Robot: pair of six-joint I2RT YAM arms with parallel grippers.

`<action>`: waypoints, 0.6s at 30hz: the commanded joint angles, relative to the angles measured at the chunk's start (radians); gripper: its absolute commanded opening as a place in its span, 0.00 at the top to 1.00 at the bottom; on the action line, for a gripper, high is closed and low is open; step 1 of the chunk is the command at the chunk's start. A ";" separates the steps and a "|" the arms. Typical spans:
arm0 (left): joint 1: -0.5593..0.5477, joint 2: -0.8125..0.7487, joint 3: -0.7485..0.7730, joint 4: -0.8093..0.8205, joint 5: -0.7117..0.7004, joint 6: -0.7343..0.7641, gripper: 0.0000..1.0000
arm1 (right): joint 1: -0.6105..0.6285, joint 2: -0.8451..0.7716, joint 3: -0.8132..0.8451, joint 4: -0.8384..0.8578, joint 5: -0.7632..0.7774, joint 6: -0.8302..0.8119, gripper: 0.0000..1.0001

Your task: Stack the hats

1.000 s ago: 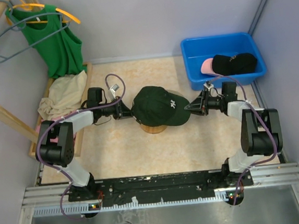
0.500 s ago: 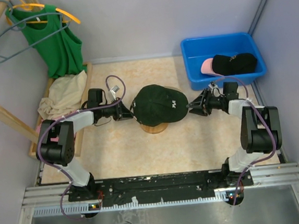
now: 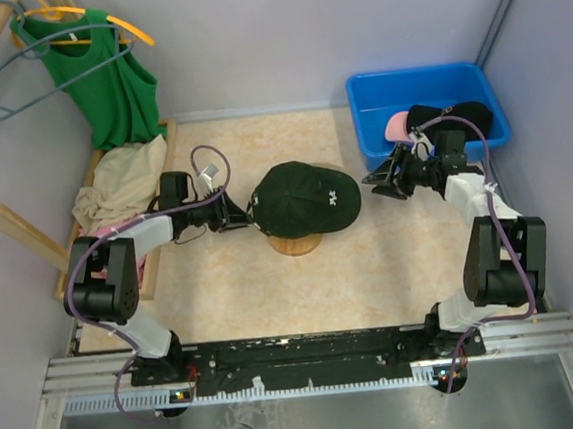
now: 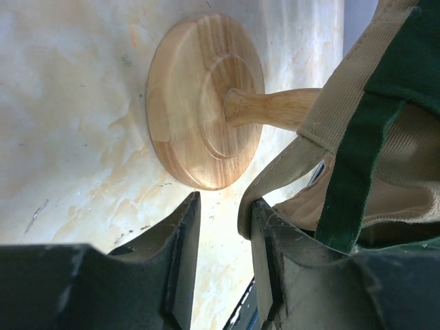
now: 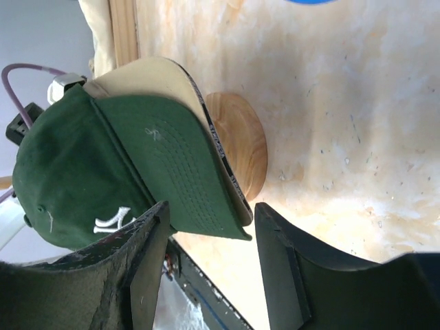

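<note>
The dark green hat (image 3: 305,197) sits on top of the tan hat (image 5: 148,74) on a wooden stand (image 3: 297,244). My left gripper (image 3: 243,215) is at the rear of the stacked hats and stands open. In the left wrist view its fingers (image 4: 180,256) hold nothing, and the tan strap (image 4: 323,113) lies against the outer one. My right gripper (image 3: 372,180) is open a short way off the green brim (image 5: 189,175), clear of it. The black hat (image 3: 451,119) and the pink hat (image 3: 396,125) lie in the blue bin (image 3: 426,87).
A green sleeveless top (image 3: 105,85) hangs on a wooden rack at the back left. Below it a cream cloth (image 3: 123,184) lies in a wooden tray. The blue bin stands just behind my right arm. Walls close in the table on three sides.
Both grippers opened and let go of the green hat. It now rests on the stand. The right gripper drew back from the brim toward the bin, and the left arm shifted slightly.
</note>
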 commanded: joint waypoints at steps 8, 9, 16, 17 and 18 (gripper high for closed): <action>0.078 -0.107 -0.077 0.084 0.004 -0.100 0.49 | -0.006 -0.050 0.118 -0.084 0.069 -0.036 0.46; 0.077 -0.107 -0.074 0.094 0.016 -0.110 0.48 | -0.006 -0.046 0.137 -0.092 0.072 -0.037 0.46; 0.077 -0.126 -0.060 0.135 0.054 -0.164 0.38 | -0.006 0.012 0.335 -0.144 0.101 -0.024 0.46; 0.077 -0.127 -0.060 0.142 0.056 -0.173 0.37 | -0.006 0.026 0.366 -0.158 0.111 -0.028 0.46; 0.077 -0.128 -0.060 0.147 0.058 -0.181 0.36 | -0.005 0.042 0.398 -0.169 0.114 -0.032 0.46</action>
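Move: The pink-brimmed hat in the blue bin lies about 17 cm ahead of the right hand, 11 cm to its right and 12 cm below. The black hat is 17 cm ahead and 23 cm right; the green hat on the stand is 15 cm left and 4 cm nearer. From the left hand, the green hat is about 13 cm right, level ahead, 7 cm above. Open right hand climbs 7 cm and forward, away from green hat; left opens wider, edging up and left, strap against finger. ##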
